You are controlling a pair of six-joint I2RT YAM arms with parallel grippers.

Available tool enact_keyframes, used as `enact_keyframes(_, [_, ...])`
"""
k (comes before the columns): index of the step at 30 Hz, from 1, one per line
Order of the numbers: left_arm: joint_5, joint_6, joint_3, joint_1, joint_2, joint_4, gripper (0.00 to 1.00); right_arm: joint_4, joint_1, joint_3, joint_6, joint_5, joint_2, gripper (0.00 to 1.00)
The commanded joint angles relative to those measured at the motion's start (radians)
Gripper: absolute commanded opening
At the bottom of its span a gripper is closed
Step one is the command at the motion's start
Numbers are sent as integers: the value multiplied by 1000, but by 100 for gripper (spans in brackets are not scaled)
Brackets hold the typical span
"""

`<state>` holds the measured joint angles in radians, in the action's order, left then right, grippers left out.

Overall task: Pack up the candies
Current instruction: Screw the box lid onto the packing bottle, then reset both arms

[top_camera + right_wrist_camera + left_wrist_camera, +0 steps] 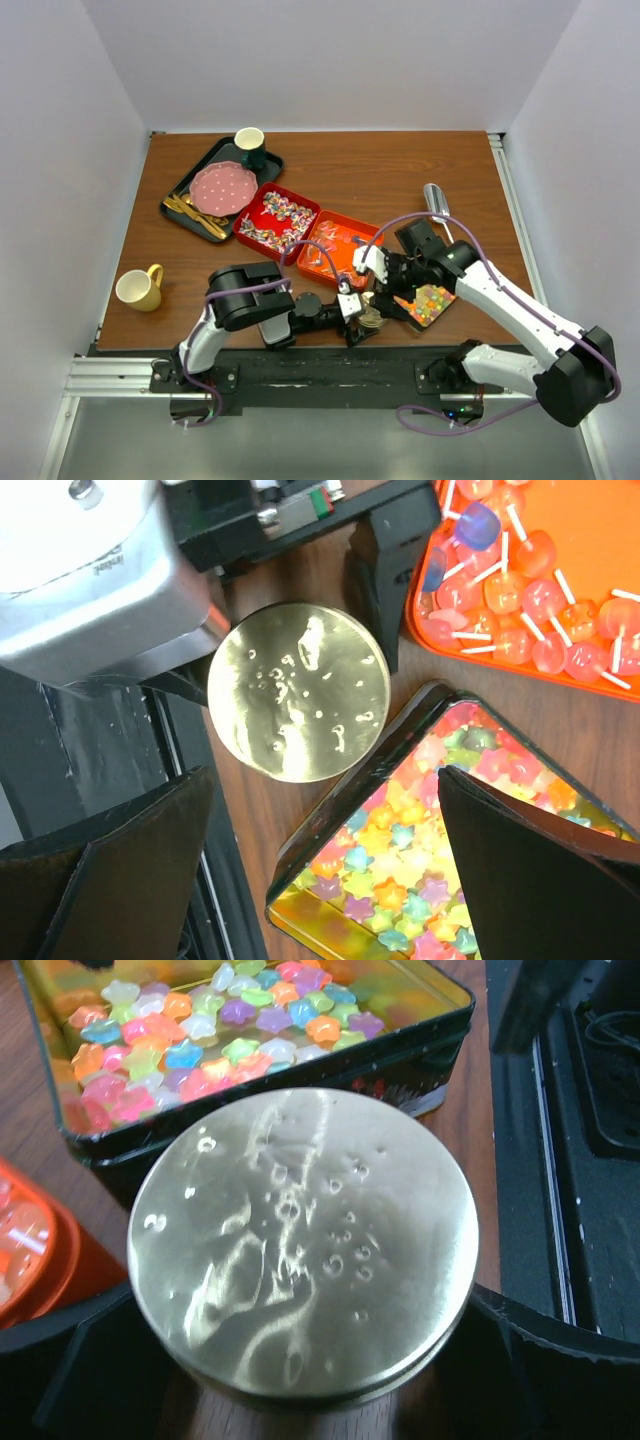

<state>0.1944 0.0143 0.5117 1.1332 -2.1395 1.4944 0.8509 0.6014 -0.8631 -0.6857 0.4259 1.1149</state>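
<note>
Star-shaped candies [430,302] in many colours fill a black square tin [445,312] near the front edge. They also show in the left wrist view [220,1030] and the right wrist view [420,850]. Twist-wrapped candies [277,220] lie in a red tray, and red and orange pieces on white sticks [335,250] in an orange tray [600,685]. My left gripper [362,312] is open around a round gold lid [300,1240], which rests on the table next to the tin. My right gripper [320,880] is open above the tin's corner, holding nothing.
A silver scoop [436,200] lies behind the right arm. A black tray [180,200] at the back left holds a pink plate [222,187], gold cutlery and a dark cup [250,145]. A yellow mug [140,288] stands at the front left.
</note>
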Motion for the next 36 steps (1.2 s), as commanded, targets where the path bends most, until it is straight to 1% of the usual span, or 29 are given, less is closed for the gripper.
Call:
enact_keyframes(1, [-35, 4, -84, -9, 48, -74, 100, -29, -3, -66, 83, -59, 16, 98])
enact_keyframes(4, [-27, -10, -121, -9, 78, -80, 100, -44, -2, -86, 193, -148, 46, 99])
enact_keyframes(6, [-35, -37, -130, -10, 82, -79, 100, -41, -8, -96, 230, -157, 49, 99])
enact_keyframes(9, [-50, -22, -111, -10, 96, -111, 100, -91, -6, -82, 314, -248, 45, 99])
enact_keyframes(12, [-39, -22, -93, -9, 115, -178, 100, -96, -8, -79, 328, -291, 45, 99])
enact_keyframes(17, [-53, -31, -82, -10, 150, -295, 100, -89, -9, -85, 362, -314, 31, 99])
enact_keyframes(19, [-50, -36, -98, -10, 171, -301, 100, -84, -8, -91, 390, -355, 29, 99])
enact_keyframes(21, [-49, -34, -101, -13, 191, -344, 100, -66, -9, -103, 414, -404, 37, 99])
enact_keyframes(23, [-47, -25, -85, -21, 220, -438, 100, -52, -8, -114, 413, -449, 39, 99])
enact_keyframes(24, [-33, -22, -88, -26, 228, -456, 100, -49, -8, -119, 407, -457, 39, 99])
enact_keyframes(25, [-12, -22, -84, -33, 245, -479, 100, -49, -9, -119, 402, -464, 36, 99])
enact_keyframes(26, [37, -22, -70, -38, 256, -552, 100, -49, -9, -119, 400, -470, 36, 99])
enact_keyframes(27, [51, -22, -68, -38, 268, -586, 100, -50, -9, -120, 400, -470, 37, 99])
enact_keyframes(28, [65, -22, -68, -38, 303, -639, 100, -53, -8, -122, 399, -475, 37, 99])
enact_keyframes(30, [121, -22, -75, -41, 346, -690, 100, -65, -8, -126, 390, -486, 36, 99])
enact_keyframes(33, [143, -22, -87, -43, 460, -805, 100, -93, -9, -125, 382, -501, 30, 99])
enact_keyframes(34, [145, -30, -88, -44, 519, -835, 100, -99, -9, -125, 380, -501, 25, 99])
enact_keyframes(35, [146, -49, -90, -46, 547, -906, 100, -101, -8, -125, 379, -497, 22, 99])
enact_keyframes(36, [146, -60, -90, -46, 575, -939, 100, -108, -9, -123, 379, -495, 19, 99])
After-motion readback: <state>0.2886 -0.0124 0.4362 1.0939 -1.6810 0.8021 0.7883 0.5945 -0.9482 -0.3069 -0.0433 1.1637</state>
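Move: The packing bottle, lid on, stands between my left hand's open fingers, its middle about 2 cm above them. From my right hand it is about 4 cm left, level front to back and roughly 8 cm down. The yellow candy box lies about 12 cm right of the bottle and 4 cm farther out; the orange lollipop tray is some 15 cm ahead of the bottle and 7 cm to its left. I draw my left hand, already open, back off the bottle, about 5 cm to the left in two stages with a short pause between, easing toward my base at the end while the fingers tip down some 15 degrees. My open right hand swings clear of the lid, forward about 6 cm and then increasingly right, over the yellow candy box, turning some 30 degrees clockwise. ##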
